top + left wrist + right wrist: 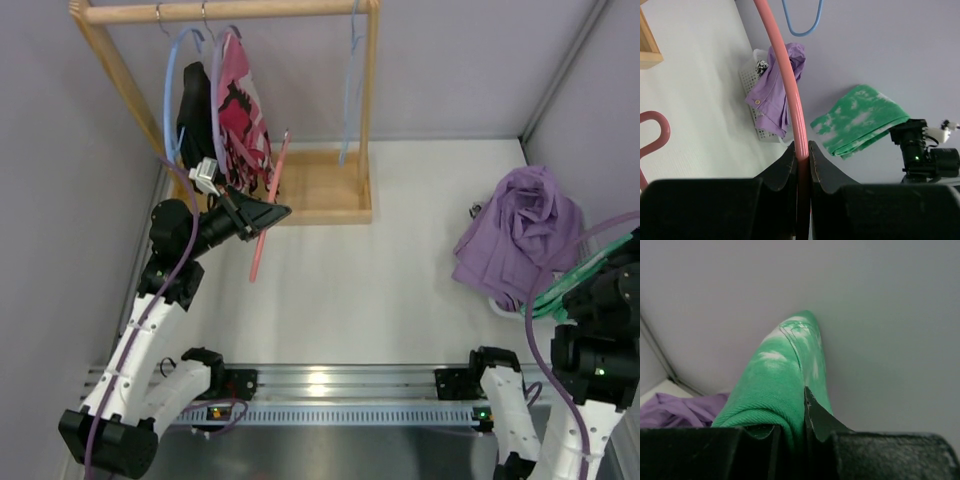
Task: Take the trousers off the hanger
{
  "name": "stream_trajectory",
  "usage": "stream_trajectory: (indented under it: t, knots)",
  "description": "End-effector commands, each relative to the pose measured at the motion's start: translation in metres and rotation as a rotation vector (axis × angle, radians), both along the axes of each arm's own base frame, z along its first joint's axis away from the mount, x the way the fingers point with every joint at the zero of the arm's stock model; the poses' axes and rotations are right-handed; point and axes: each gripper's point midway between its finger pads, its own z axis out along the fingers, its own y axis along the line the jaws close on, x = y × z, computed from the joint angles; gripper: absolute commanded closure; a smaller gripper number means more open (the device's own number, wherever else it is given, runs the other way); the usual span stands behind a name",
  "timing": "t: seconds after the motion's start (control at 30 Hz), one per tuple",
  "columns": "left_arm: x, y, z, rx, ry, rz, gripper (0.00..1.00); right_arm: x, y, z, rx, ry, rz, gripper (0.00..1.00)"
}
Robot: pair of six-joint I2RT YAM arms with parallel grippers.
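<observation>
The salmon-pink hanger [257,255] slants in the air in front of the wooden rack, off the rail. My left gripper [801,150] is shut on its thin bar [790,85]. The hanger carries no garment. The bright green trousers [860,120] with whitish blotches hang apart from it, far to the right above the table. My right gripper [792,426] is shut on a folded bunch of that green fabric [785,375]. In the top view only a green strip of the trousers [560,285] shows beside the right arm.
A purple cloth [520,235] is heaped over a white basket [756,122] at the right. The wooden rack [325,190] at the back left holds light blue hangers [172,90] and a pink-and-black garment [240,105]. Grey walls close in on both sides.
</observation>
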Motion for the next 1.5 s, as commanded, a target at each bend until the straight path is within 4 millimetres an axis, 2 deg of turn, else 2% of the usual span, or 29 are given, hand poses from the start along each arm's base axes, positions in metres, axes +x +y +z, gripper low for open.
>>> stream_trajectory:
  t: [0.0,0.03,0.13,0.23,0.27,0.37,0.4,0.43,0.47,0.53,0.57,0.63,0.67,0.73,0.77,0.8,0.9,0.97,1.0,1.03,1.13,1.17,1.2,1.27,1.3,1.37,1.4,1.47]
  knots:
    - [-0.012,0.0,0.035,-0.01,-0.159,-0.007,1.0,-0.003,-0.013,0.003,-0.04,-0.021,-0.108,1.0]
    - [-0.013,0.0,0.036,-0.012,-0.16,-0.007,1.0,0.009,-0.018,-0.015,-0.041,0.033,-0.13,1.0]
    - [-0.012,-0.002,0.037,-0.02,-0.156,-0.006,1.0,0.029,-0.033,-0.045,0.012,0.108,-0.19,1.0]
    - [-0.017,-0.003,0.041,-0.028,-0.169,-0.02,1.0,0.076,-0.037,-0.065,0.029,0.18,-0.112,1.0]
    - [-0.018,-0.003,0.042,-0.027,-0.178,-0.022,1.0,0.094,-0.036,-0.064,0.019,0.173,-0.067,1.0]
    - [-0.023,-0.003,0.045,-0.026,-0.198,-0.03,1.0,0.152,-0.047,-0.091,0.016,0.279,-0.016,1.0]
    - [-0.024,-0.003,0.047,-0.026,-0.203,-0.031,1.0,0.163,-0.048,-0.098,0.023,0.297,-0.002,1.0]
    - [-0.027,-0.003,0.049,-0.026,-0.213,-0.034,1.0,0.176,-0.047,-0.101,0.023,0.313,0.043,1.0]
    - [-0.029,-0.003,0.051,-0.025,-0.223,-0.038,1.0,0.193,-0.047,-0.113,0.037,0.34,0.073,1.0]
    - [-0.031,-0.002,0.058,-0.026,-0.244,-0.04,1.0,0.211,-0.046,-0.122,0.057,0.349,0.112,1.0]
    - [-0.032,-0.003,0.058,-0.026,-0.245,-0.045,1.0,0.228,-0.043,-0.137,0.073,0.381,0.162,1.0]
    - [-0.034,-0.003,0.062,-0.028,-0.252,-0.052,1.0,0.244,-0.04,-0.147,0.096,0.399,0.208,1.0]
    - [-0.032,-0.004,0.061,-0.027,-0.245,-0.054,1.0,0.256,-0.04,-0.163,0.116,0.437,0.229,1.0]
    - [-0.033,-0.005,0.065,-0.023,-0.259,-0.067,1.0,0.273,-0.033,-0.176,0.141,0.483,0.304,1.0]
    - [-0.033,-0.006,0.068,-0.022,-0.266,-0.071,1.0,0.283,-0.031,-0.194,0.169,0.535,0.329,1.0]
    - [-0.031,-0.007,0.068,-0.014,-0.272,-0.076,1.0,0.284,-0.028,-0.207,0.197,0.582,0.353,0.97]
    - [-0.028,-0.007,0.079,-0.01,-0.3,-0.072,1.0,0.291,-0.023,-0.225,0.238,0.644,0.391,0.9]
    - [-0.024,-0.007,0.087,-0.008,-0.31,-0.061,1.0,0.287,-0.023,-0.226,0.229,0.66,0.391,0.7]
    - [-0.021,-0.007,0.088,0.001,-0.315,-0.056,1.0,0.286,-0.024,-0.224,0.218,0.667,0.39,0.63]
    - [-0.012,-0.009,0.085,0.009,-0.303,-0.053,1.0,0.284,-0.023,-0.224,0.216,0.667,0.396,0.51]
    - [0.0,-0.011,0.093,0.032,-0.33,-0.041,1.0,0.276,-0.016,-0.209,0.216,0.666,0.434,0.33]
    - [0.003,-0.011,0.097,0.036,-0.341,-0.032,1.0,0.267,-0.012,-0.206,0.226,0.682,0.441,0.29]
    - [0.005,-0.011,0.105,0.043,-0.36,-0.023,1.0,0.266,-0.01,-0.196,0.219,0.666,0.453,0.21]
    - [0.019,-0.012,0.104,0.056,-0.354,-0.006,1.0,0.256,-0.003,-0.185,0.227,0.668,0.476,0.13]
    - [0.02,-0.011,0.112,0.06,-0.379,0.003,1.0,0.253,-0.001,-0.175,0.225,0.656,0.482,0.09]
    - [0.034,-0.011,0.113,0.059,-0.366,0.037,1.0,0.243,0.007,-0.169,0.236,0.668,0.51,0.04]
    - [0.037,-0.012,0.118,0.048,-0.376,0.041,1.0,0.24,0.009,-0.159,0.226,0.658,0.522,0.01]
    - [0.046,-0.013,0.129,0.01,-0.389,0.052,1.0,0.232,0.016,-0.149,0.219,0.649,0.547,0.01]
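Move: From the right hand, which still holds the green trousers, the white basket lies about 21 cm ahead, 1 cm right and 41 cm below; the purple garment heaped in it lies some 24 cm ahead, 6 cm left and 37 cm below. From the left hand, still on the emptied pink hanger, the rail's empty stretch is roughly 25 cm ahead, 2 cm right and 25 cm up; the red-print garment hangs some 23 cm ahead, 10 cm left and 5 cm higher. Swing the right gripper some 28 cm forward and 25 cm down over the basket, tipping its fingers down about 40 degrees and turning them counter-clockwise; then open wide to let go of the green trousers and back off upward. Meanwhile keep the pink hanger gripped and raise the left hand about 8 cm, easing back slightly before swinging forward towards the rail. ##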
